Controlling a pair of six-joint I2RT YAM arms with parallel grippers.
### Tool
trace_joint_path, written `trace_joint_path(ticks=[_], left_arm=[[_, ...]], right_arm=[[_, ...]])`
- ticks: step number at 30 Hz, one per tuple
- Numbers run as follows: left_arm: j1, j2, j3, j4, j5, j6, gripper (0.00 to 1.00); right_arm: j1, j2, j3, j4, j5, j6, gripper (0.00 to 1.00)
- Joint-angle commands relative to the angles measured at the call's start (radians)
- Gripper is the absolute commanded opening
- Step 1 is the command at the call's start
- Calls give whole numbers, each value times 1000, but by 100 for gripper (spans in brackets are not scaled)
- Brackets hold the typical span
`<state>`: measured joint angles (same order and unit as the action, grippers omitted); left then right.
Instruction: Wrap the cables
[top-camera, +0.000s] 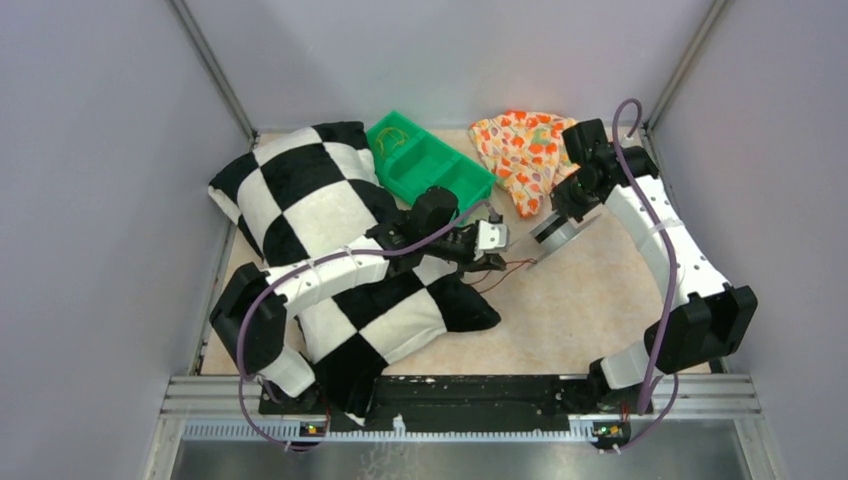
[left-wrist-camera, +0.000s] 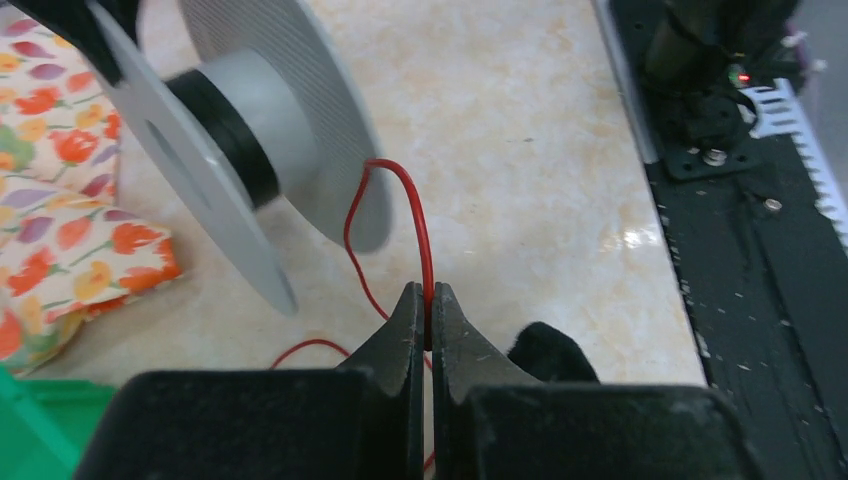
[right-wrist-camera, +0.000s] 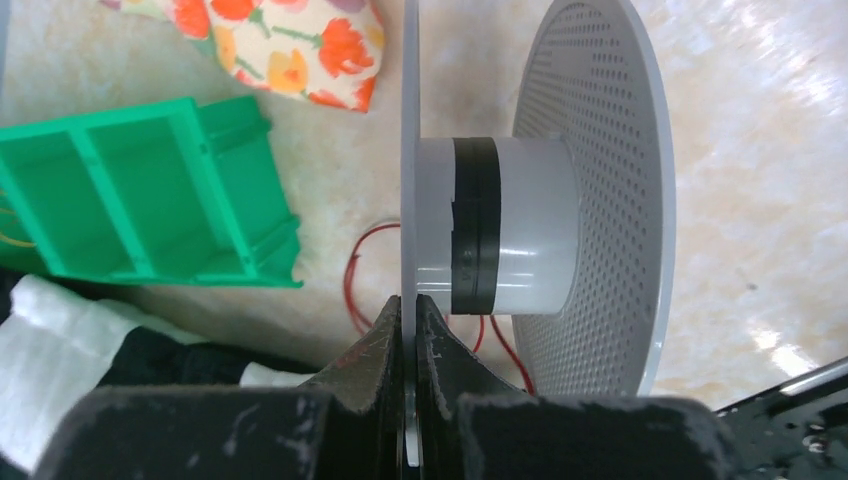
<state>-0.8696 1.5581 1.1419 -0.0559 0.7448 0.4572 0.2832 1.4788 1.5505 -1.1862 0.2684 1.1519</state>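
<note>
The cable (left-wrist-camera: 421, 220) is a thin red wire that loops on the table under a grey spool (left-wrist-camera: 240, 130). My left gripper (left-wrist-camera: 427, 300) is shut on the cable, which rises between its fingertips and arcs toward the spool. In the top view the left gripper (top-camera: 495, 262) lies just left of the spool (top-camera: 555, 235), with the cable (top-camera: 518, 264) trailing between them. My right gripper (right-wrist-camera: 409, 305) is shut on the edge of the spool's near flange (right-wrist-camera: 408, 150) and holds the spool (right-wrist-camera: 520, 225) off the table. Loops of the cable (right-wrist-camera: 352, 280) lie under it.
A black-and-white checkered pillow (top-camera: 300, 200) lies under the left arm. A green compartment bin (top-camera: 430, 160) and a floral cloth (top-camera: 520, 145) sit at the back. The black base rail (top-camera: 470, 395) runs along the near edge. Grey walls enclose the table.
</note>
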Motion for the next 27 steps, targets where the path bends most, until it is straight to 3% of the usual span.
trace_joint_path(ticks=[1, 4, 7, 10, 27], left_arm=[[-25, 59, 114, 78, -185, -40, 0], [-36, 81, 114, 149, -320, -83, 0], [-47, 65, 19, 289, -429, -84, 0], [-49, 41, -49, 358, -451, -74, 0], [-48, 3, -131, 311, -627, -52, 0]], right_arm=[[50, -79, -34, 95, -80, 163, 0], [58, -89, -64, 98, -96, 218, 0], [57, -107, -105, 111, -120, 268, 0], [58, -127, -147, 143, -148, 298, 0], [54, -167, -306, 210, -201, 309, 0]])
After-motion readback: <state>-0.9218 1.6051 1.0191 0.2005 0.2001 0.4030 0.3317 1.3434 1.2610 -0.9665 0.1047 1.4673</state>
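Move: Ahead of the left hand, which holds the red cable, the grey spool's hub lies about 10 cm forward, 11 cm to the right and 6 cm lower. The right hand grips the spool's forward-left flange, the hub some 7 cm below it and 2 cm right; the cable's loop is about 12 cm back and 5 cm left of that hand. From the left hand, the green box is about 24 cm forward, 14 cm left and 17 cm down. Swinging the red cable in between the spool's flanges, the left hand first goes forward and slightly right, then sinks about 4 cm, ending roughly 7 cm farther forward and turned some 25 degrees counter-clockwise. Meanwhile the right hand carries the spool about 5 cm left and 3 cm down towards the cable, rolling so that its downward fingers swing left. Both keep their closed grips. ##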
